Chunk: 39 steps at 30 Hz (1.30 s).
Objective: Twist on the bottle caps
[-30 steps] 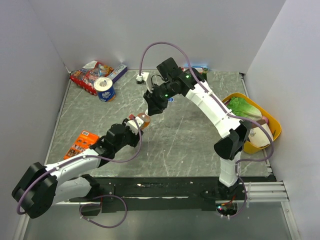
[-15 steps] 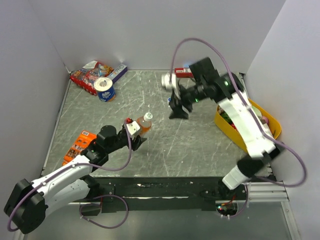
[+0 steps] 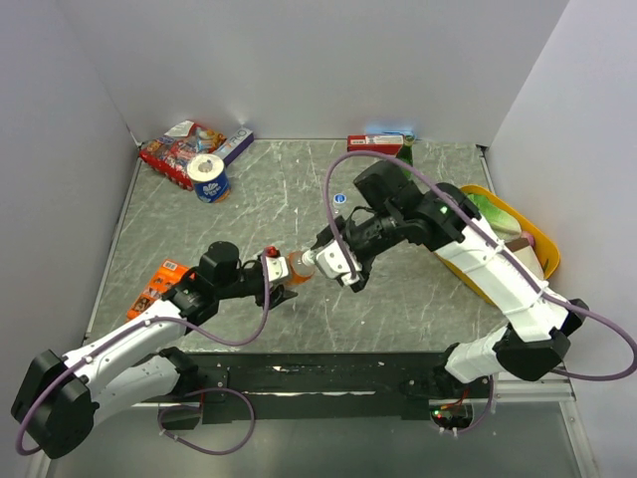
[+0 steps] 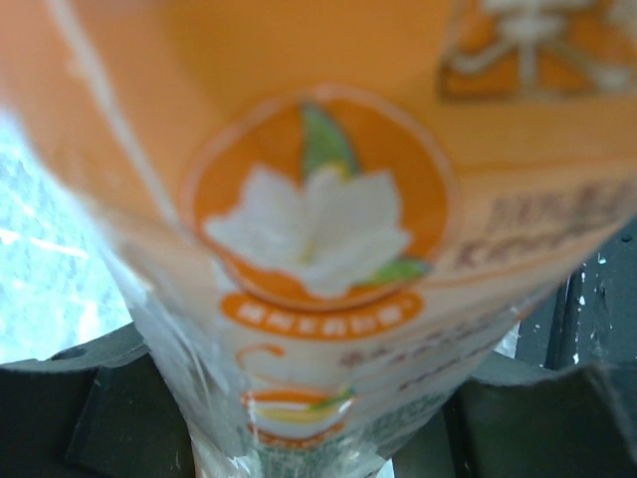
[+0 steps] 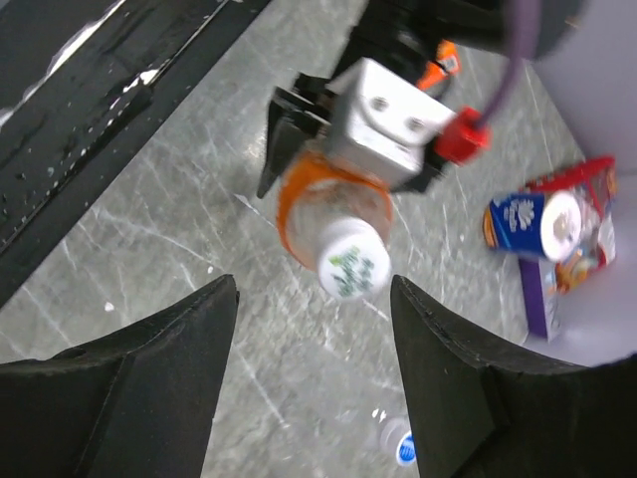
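Note:
My left gripper is shut on the bottle, a small clear one of orange drink held above the table with its neck tilted right. Its orange label fills the left wrist view between the dark jaws. A white bottle cap with green print sits on the neck. My right gripper is open, and the white cap lies just beyond its fingertips, between them and untouched. In the top view the right gripper faces the bottle's mouth. A clear bottle with a blue cap stands on the table behind.
A yellow basket with greens stands at the right edge. A blue-and-white can and snack packs lie at the back left. An orange packet lies at the left, a red box by the back wall.
The right arm swung off to the back right, then came back in front of the bottle's cap, and its jaws opened. The left arm shifted the bottle slightly right and tilted it further.

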Tool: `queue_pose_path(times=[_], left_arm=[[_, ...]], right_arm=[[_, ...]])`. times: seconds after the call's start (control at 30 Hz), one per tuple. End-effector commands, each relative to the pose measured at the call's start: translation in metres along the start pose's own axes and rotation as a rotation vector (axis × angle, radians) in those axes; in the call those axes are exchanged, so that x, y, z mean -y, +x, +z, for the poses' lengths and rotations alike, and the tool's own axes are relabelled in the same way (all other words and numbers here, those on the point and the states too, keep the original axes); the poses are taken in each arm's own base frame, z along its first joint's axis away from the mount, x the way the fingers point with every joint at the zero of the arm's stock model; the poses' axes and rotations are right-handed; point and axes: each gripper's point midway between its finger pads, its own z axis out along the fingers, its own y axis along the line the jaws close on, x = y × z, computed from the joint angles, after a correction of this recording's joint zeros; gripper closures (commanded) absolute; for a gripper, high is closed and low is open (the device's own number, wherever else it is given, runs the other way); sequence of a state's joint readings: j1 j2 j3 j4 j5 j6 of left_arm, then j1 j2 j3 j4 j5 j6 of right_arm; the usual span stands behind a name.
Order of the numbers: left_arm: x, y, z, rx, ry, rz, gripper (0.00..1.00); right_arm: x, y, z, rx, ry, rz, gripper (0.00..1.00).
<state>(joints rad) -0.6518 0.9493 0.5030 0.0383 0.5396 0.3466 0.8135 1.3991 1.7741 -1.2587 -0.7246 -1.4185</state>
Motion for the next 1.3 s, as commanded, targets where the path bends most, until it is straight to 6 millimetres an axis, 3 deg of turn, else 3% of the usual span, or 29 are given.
queue_pose_path(times=[0.0, 0.37, 0.5, 0.7, 0.8, 0.9, 1.03, 1.1, 1.17, 1.2, 1.27], left_arm=[[-0.002, -0.031, 0.001, 0.071, 0.037, 0.086, 0.99], [-0.001, -0.03, 0.002, 0.06, 0.055, 0.136, 0.99], [-0.002, -0.029, 0.003, 0.057, 0.053, 0.137, 0.99], [-0.017, -0.03, 0.006, 0.055, -0.026, 0.096, 0.99], [-0.032, -0.03, 0.008, 0.048, -0.111, 0.029, 0.99], [-0.049, -0.044, 0.008, 0.097, -0.208, -0.035, 0.99], [-0.084, -0.077, -0.007, 0.231, -0.426, -0.102, 0.99], [-0.097, -0.088, -0.014, 0.278, -0.531, -0.14, 0.99], [-0.118, -0.092, -0.021, 0.278, -0.671, -0.15, 0.99], [-0.121, -0.093, -0.02, 0.268, -0.692, -0.14, 0.99], [-0.13, -0.087, -0.017, 0.236, -0.735, -0.146, 0.99]], right_arm=[[0.0, -0.004, 0.009, 0.023, -0.032, -0.136, 0.32], [0.008, -0.008, 0.017, 0.05, -0.06, -0.136, 0.41], [0.009, -0.009, 0.018, 0.048, -0.072, -0.124, 0.55], [0.014, -0.005, 0.019, 0.028, -0.066, -0.037, 0.66], [0.015, 0.0, 0.027, 0.029, -0.062, 0.087, 0.69], [0.017, 0.018, 0.038, -0.019, -0.049, 0.27, 0.71], [0.03, 0.056, 0.052, -0.114, 0.022, 0.584, 0.72], [0.037, 0.064, 0.05, -0.123, 0.042, 0.705, 0.73], [0.034, 0.072, 0.06, -0.131, 0.02, 0.927, 0.75], [0.042, 0.072, 0.055, -0.116, 0.036, 0.996, 0.75], [0.04, 0.074, 0.064, -0.107, 0.006, 1.204, 0.75]])
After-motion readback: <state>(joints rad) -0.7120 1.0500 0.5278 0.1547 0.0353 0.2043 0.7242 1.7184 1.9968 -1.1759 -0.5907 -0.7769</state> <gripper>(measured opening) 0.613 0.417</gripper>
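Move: The white cap, already sitting on the orange bottle's mouth, lies just off the right fingertips: about 2 cm to the left and 2 cm below, roughly 1 cm ahead. The orange bottle's body slopes away under it, its middle some 4 cm left, level fore and aft, and 9 cm below the right hand. The clear bottle with the blue cap stands about 25 cm ahead, 5 cm right and 20 cm lower. From the left hand, gripping the orange bottle low down, the white cap is about 14 cm up, 5 cm right and 1 cm ahead. The right hand eases about 2 cm left and 2 cm down onto the white cap with open fingers and pinches it, then rolls some 45 degrees clockwise, looking along its fingers onto the cap, while travelling about 9 cm forward and a little further down. The left hand keeps its grip on the orange bottle, nearly still until the cap is pinched, then swings it about 6.5 cm forward and slightly left, turning counter-clockwise some 30 degrees against the right hand's twist. ##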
